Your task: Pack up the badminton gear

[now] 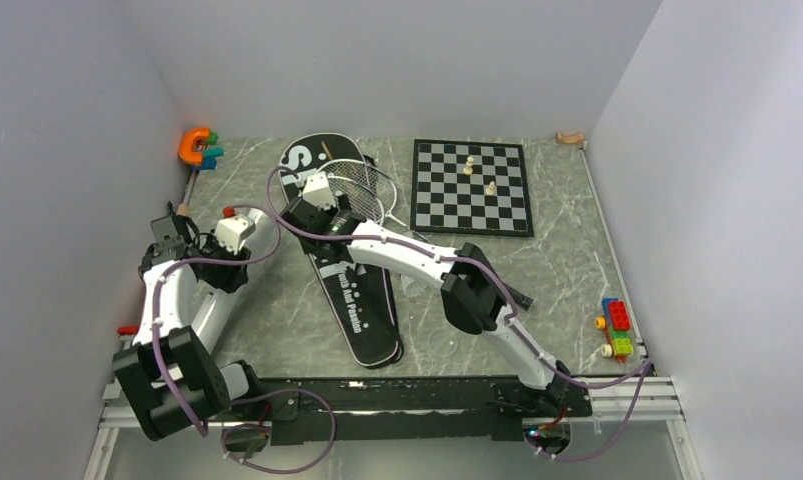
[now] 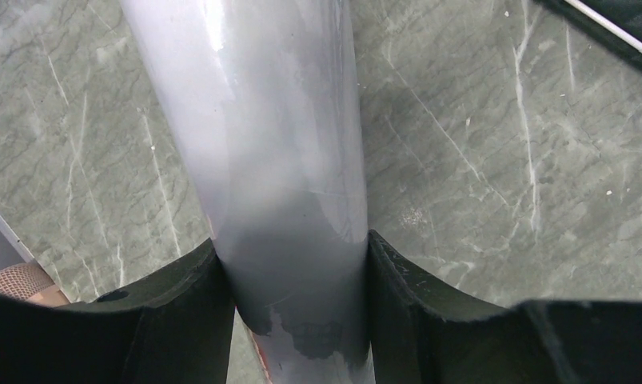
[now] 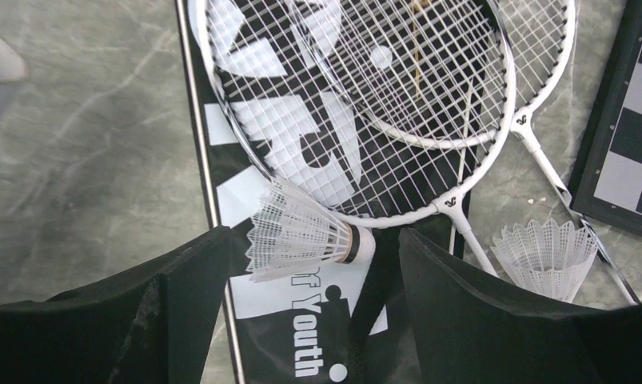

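Note:
My left gripper (image 1: pixel 235 236) (image 2: pixel 292 240) is shut on the long whitish tube (image 2: pixel 261 120), which also shows in the top view (image 1: pixel 265 228) at the left of the table. My right gripper (image 1: pixel 312 203) (image 3: pixel 311 240) is open, low over the black white-lettered racket bag (image 1: pixel 355 300) (image 3: pixel 301 336). A white feather shuttlecock (image 3: pixel 301 232) lies on the bag between the fingers, touching neither. Two white-framed rackets (image 1: pixel 362 180) (image 3: pixel 357 104) lie overlapped on the bag's upper end. A second shuttlecock (image 3: pixel 545 256) lies on the table between the racket shafts.
A chessboard (image 1: pixel 472 185) (image 3: pixel 629 176) with two pale pieces lies at the back right of the rackets. Coloured toy blocks (image 1: pixel 617 328) sit at the right edge, and an orange and green toy (image 1: pixel 199 148) sits at the back left. Walls close three sides.

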You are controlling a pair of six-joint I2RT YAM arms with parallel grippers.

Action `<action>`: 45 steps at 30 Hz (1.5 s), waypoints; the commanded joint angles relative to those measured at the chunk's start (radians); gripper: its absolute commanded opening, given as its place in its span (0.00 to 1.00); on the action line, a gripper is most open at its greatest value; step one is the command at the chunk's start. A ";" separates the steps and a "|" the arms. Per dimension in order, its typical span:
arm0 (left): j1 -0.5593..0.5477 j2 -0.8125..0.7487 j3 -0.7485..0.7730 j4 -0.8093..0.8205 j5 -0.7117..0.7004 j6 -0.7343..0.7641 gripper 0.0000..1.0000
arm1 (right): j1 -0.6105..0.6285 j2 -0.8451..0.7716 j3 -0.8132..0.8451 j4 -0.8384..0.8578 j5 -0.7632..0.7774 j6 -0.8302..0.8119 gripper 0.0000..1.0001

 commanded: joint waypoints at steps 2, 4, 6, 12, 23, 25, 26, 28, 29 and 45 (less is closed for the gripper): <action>0.021 -0.020 0.021 -0.016 0.058 0.053 0.12 | -0.004 0.013 0.017 -0.005 0.027 0.006 0.78; 0.031 -0.004 0.034 -0.035 0.065 0.058 0.11 | -0.003 0.023 0.016 0.001 0.025 0.003 0.76; 0.037 0.002 0.040 -0.044 0.067 0.062 0.11 | -0.003 0.036 0.022 0.003 0.026 0.001 0.75; 0.046 -0.015 0.023 -0.027 0.068 0.060 0.11 | -0.014 0.056 0.006 0.026 0.018 0.009 0.72; 0.053 0.005 0.047 -0.040 0.069 0.059 0.13 | -0.022 0.078 -0.017 0.048 0.034 0.005 0.60; 0.051 0.006 0.049 -0.050 0.080 0.064 0.16 | -0.024 0.060 -0.041 0.056 0.045 0.006 0.52; 0.053 0.009 0.052 -0.055 0.088 0.067 0.18 | -0.024 0.050 -0.051 0.056 0.051 0.007 0.47; 0.053 0.020 0.060 -0.074 0.106 0.075 0.23 | -0.024 0.030 -0.074 0.058 0.067 0.011 0.35; 0.052 0.027 0.066 -0.085 0.117 0.080 0.25 | -0.024 0.017 -0.089 0.060 0.073 0.014 0.30; -0.147 -0.111 0.049 -0.250 0.297 0.200 0.35 | -0.123 -0.616 -0.659 0.223 -0.088 0.135 0.00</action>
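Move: The shuttlecock on the racket bag, cork to the right, lies some 8 cm below the right hand's point and 2 cm ahead, centred between its open fingers. The nearer racket's head is centred about 10 cm ahead and 5 cm right of that hand; a second shuttlecock lies 20 cm to its right and 2 cm ahead, a third 22 cm right and 6 cm back. From the left hand, already gripping the tube, the bag shuttlecock is some 21 cm right, 9 cm ahead and 5 cm lower. The right hand sinks about 7 cm onto the shuttlecock on the bag, its fingers shutting over the last part of the descent to pinch the plastic skirt, then climbs away with it some 9 cm while swinging right over the bag and drawing slightly back. The left hand keeps its grip on the tube, almost still at first, then sweeps about 6 cm right and a little back, turning some 15 degrees clockwise and rising slightly at the very end. ##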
